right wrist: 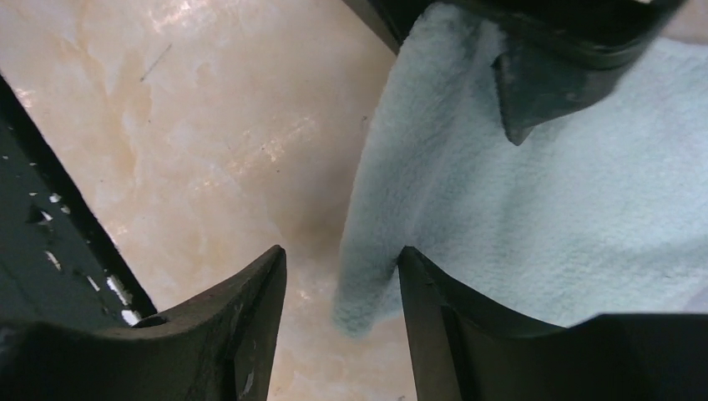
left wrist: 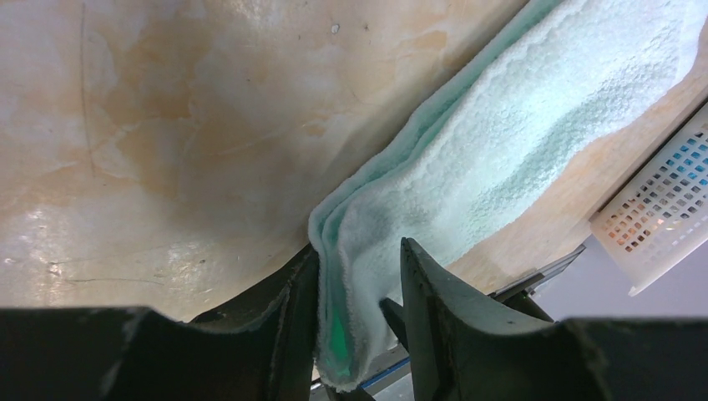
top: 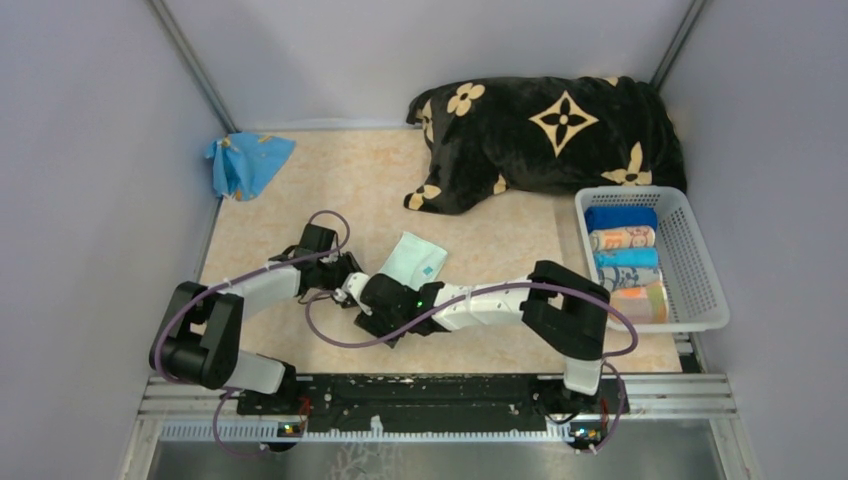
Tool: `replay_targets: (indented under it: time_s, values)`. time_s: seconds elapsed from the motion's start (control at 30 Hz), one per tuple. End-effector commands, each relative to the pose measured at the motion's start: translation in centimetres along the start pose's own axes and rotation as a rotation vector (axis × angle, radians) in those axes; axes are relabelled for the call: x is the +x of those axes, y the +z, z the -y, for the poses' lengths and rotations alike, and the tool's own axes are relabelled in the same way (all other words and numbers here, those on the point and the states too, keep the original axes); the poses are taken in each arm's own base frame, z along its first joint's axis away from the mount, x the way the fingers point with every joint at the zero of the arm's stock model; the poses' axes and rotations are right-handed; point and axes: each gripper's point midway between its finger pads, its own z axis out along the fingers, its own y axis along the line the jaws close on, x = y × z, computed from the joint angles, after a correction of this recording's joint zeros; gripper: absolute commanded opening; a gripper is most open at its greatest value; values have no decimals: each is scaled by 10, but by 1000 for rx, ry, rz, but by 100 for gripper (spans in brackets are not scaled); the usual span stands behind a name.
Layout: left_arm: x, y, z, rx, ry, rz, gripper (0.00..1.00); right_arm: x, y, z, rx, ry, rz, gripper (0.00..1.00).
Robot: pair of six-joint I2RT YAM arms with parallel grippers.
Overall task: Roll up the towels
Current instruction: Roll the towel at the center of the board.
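A folded mint green towel (top: 412, 262) lies on the tabletop just ahead of both grippers. In the left wrist view its layered end (left wrist: 359, 284) stands between the fingers, and my left gripper (left wrist: 359, 246) is shut on it. My right gripper (right wrist: 341, 251) is open beside it. A corner of the towel (right wrist: 543, 209) hangs loose between its fingers without being pinched. In the top view the two grippers (top: 347, 280) (top: 362, 305) meet at the towel's near left end. Several rolled towels (top: 622, 239) lie in the basket.
A white plastic basket (top: 700, 250) stands at the right, also seen in the left wrist view as a white basket (left wrist: 659, 209). A big black blanket with beige flowers (top: 545, 135) lies at the back. A crumpled blue cloth (top: 245, 160) sits at the back left corner.
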Motion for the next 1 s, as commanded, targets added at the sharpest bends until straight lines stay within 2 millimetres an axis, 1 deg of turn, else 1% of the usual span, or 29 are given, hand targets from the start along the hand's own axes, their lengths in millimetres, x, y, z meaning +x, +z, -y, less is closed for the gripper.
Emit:
replay_targets:
  time_s: [0.0, 0.03, 0.13, 0.17, 0.27, 0.33, 0.37, 0.43, 0.53, 0.6, 0.67, 0.73, 0.87, 0.97]
  values:
    - [8, 9, -45, -170, 4, 8, 46, -24, 10, -1, 47, -25, 68, 48]
    - [8, 9, -45, -170, 3, 8, 46, -23, 12, 0, 52, -21, 64, 44]
    - [7, 7, -45, -172, 1, 13, 47, -23, 10, 0, 42, -18, 66, 24]
    - [7, 6, -45, -175, 1, 20, 47, -23, 10, -1, 20, -15, 64, 20]
    - [4, 0, -46, -179, -3, 46, 49, -25, 6, -5, -73, 16, 65, 11]
    - [2, -6, -47, -180, -16, 68, 52, -25, 4, -6, -164, 61, 62, 6]
    - [1, -9, -48, -179, -22, 80, 54, -25, 2, -12, -224, 76, 61, 5]
    - [-2, -16, -51, -175, -43, 104, 59, -28, -3, -10, -326, 139, 75, 3]
    - [-5, -27, -54, -157, -66, 130, 65, -33, -12, -13, -479, 220, 99, 3]
    - [-5, -33, -53, -145, -67, 133, 66, -34, -18, -14, -567, 280, 113, 3]
    - [-1, -38, -53, -140, -65, 130, 67, -36, -22, -9, -627, 338, 126, 3]
    - [3, -41, -51, -117, -57, 130, 67, -36, -23, -4, -674, 395, 134, 3]
    - [9, -43, -47, -58, -37, 135, 67, -29, -18, 5, -730, 484, 132, 3]
    - [14, -45, -46, -37, -46, 130, 67, -21, -9, 12, -738, 558, 112, 5]
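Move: The towel's near corner, the right end of its folded edge, lies just under the right hand's open fingers, about 2 cm down; the towel's middle is roughly 11 cm ahead and 5 cm to the right of this hand. From the left hand, whose open fingers straddle the edge's other end, that corner is some 8 cm back and 2 cm to the right. The black pillow's near corner lies about 26 cm ahead and 10 cm to the right of the right hand. The right hand dips about 1.5 cm onto the near corner and shuts its fingers, pinching the towel's folded edge, then keeps that pinch while it lifts some 3 cm, eases a little forward and swings round by about 45 degrees, fingertips turning back and leftward under the hand to roll the edge. The left hand waits around the other end, then opens wider and slips off leftward by about 5 cm, rising slightly, before drawing back some 3 cm towards its base. ##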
